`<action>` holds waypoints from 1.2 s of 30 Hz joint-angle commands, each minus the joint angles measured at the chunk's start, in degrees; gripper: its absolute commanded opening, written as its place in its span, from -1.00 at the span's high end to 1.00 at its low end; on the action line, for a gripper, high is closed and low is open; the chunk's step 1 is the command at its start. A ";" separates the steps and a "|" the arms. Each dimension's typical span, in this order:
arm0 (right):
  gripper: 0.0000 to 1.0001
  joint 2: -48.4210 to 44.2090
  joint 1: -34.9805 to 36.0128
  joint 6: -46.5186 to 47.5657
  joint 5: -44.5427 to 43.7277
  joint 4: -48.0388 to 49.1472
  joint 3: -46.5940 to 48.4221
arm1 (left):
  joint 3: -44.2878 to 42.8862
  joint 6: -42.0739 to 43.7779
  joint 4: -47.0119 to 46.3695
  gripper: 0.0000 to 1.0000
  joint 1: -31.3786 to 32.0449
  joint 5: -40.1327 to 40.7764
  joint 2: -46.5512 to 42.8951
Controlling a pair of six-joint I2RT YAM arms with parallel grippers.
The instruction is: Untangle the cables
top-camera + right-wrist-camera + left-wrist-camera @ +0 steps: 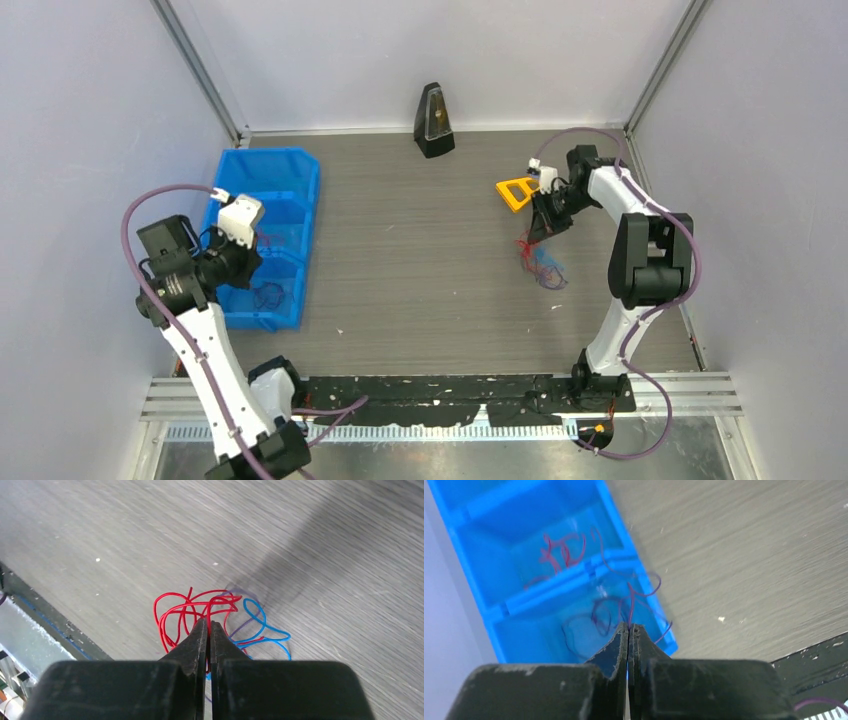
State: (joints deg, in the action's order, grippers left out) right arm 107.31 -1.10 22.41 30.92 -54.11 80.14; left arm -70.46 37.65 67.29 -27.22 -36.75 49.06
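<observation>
My left gripper (629, 626) is shut on a thin purple cable (631, 602) that trails down into the near compartment of the blue bin (574, 582). A red cable (561, 550) lies in the bin's middle compartment. From above, the left gripper (250, 265) is over the bin (300, 200). My right gripper (208, 622) is shut on a red cable (172, 612) of a tangle with a blue cable (260, 622) and a purple strand (242, 626). From above, the tangle (540, 262) hangs from the right gripper (541, 230) down to the table.
A black metronome-shaped object (433, 120) stands at the back centre. A yellow triangular piece (516, 191) lies just left of the right wrist. A black strip (450, 392) runs along the table's near edge. Grey walls close in the left, right and back.
</observation>
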 commanded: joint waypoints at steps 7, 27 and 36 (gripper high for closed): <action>0.89 -5.61 5.08 0.68 8.35 -2.24 3.78 | 3.35 17.32 -4.36 1.00 -15.78 6.28 8.97; 0.89 -14.11 12.40 -4.30 20.75 0.48 10.85 | 3.94 30.98 -1.08 0.05 -16.13 14.99 15.05; 0.89 -15.63 15.09 -13.44 29.71 9.54 12.99 | 2.30 4.04 -12.69 -0.97 13.64 -7.29 2.65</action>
State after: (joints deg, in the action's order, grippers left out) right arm 95.11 12.43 14.17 54.11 -51.35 90.13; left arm -71.24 59.92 65.65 -27.83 -32.80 57.23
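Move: The near compartment of the blue bin, where the left hand is taking its purple cable, is centred about 9 cm to its left, level with it fore and aft and some 25 cm below. A purple cable already lies there, about 4 cm left. Red cable lies in the middle compartment, 15 cm ahead and 4 cm left. The right hand's tangle hangs 5 cm back, 2 cm right and 5 cm below; the yellow triangle is 12 cm ahead, 3 cm left. Leftward and down into the bin, about 14 cm left and 12 cm lower, the left hand takes the purple cable while tipping its fingers down, opens wide to let it go, then pulls quickly back right and up with a little forward. Meanwhile the right hand, still pinching the red-blue tangle, rises some 17 cm and moves 14 cm left, its wrist turning. ##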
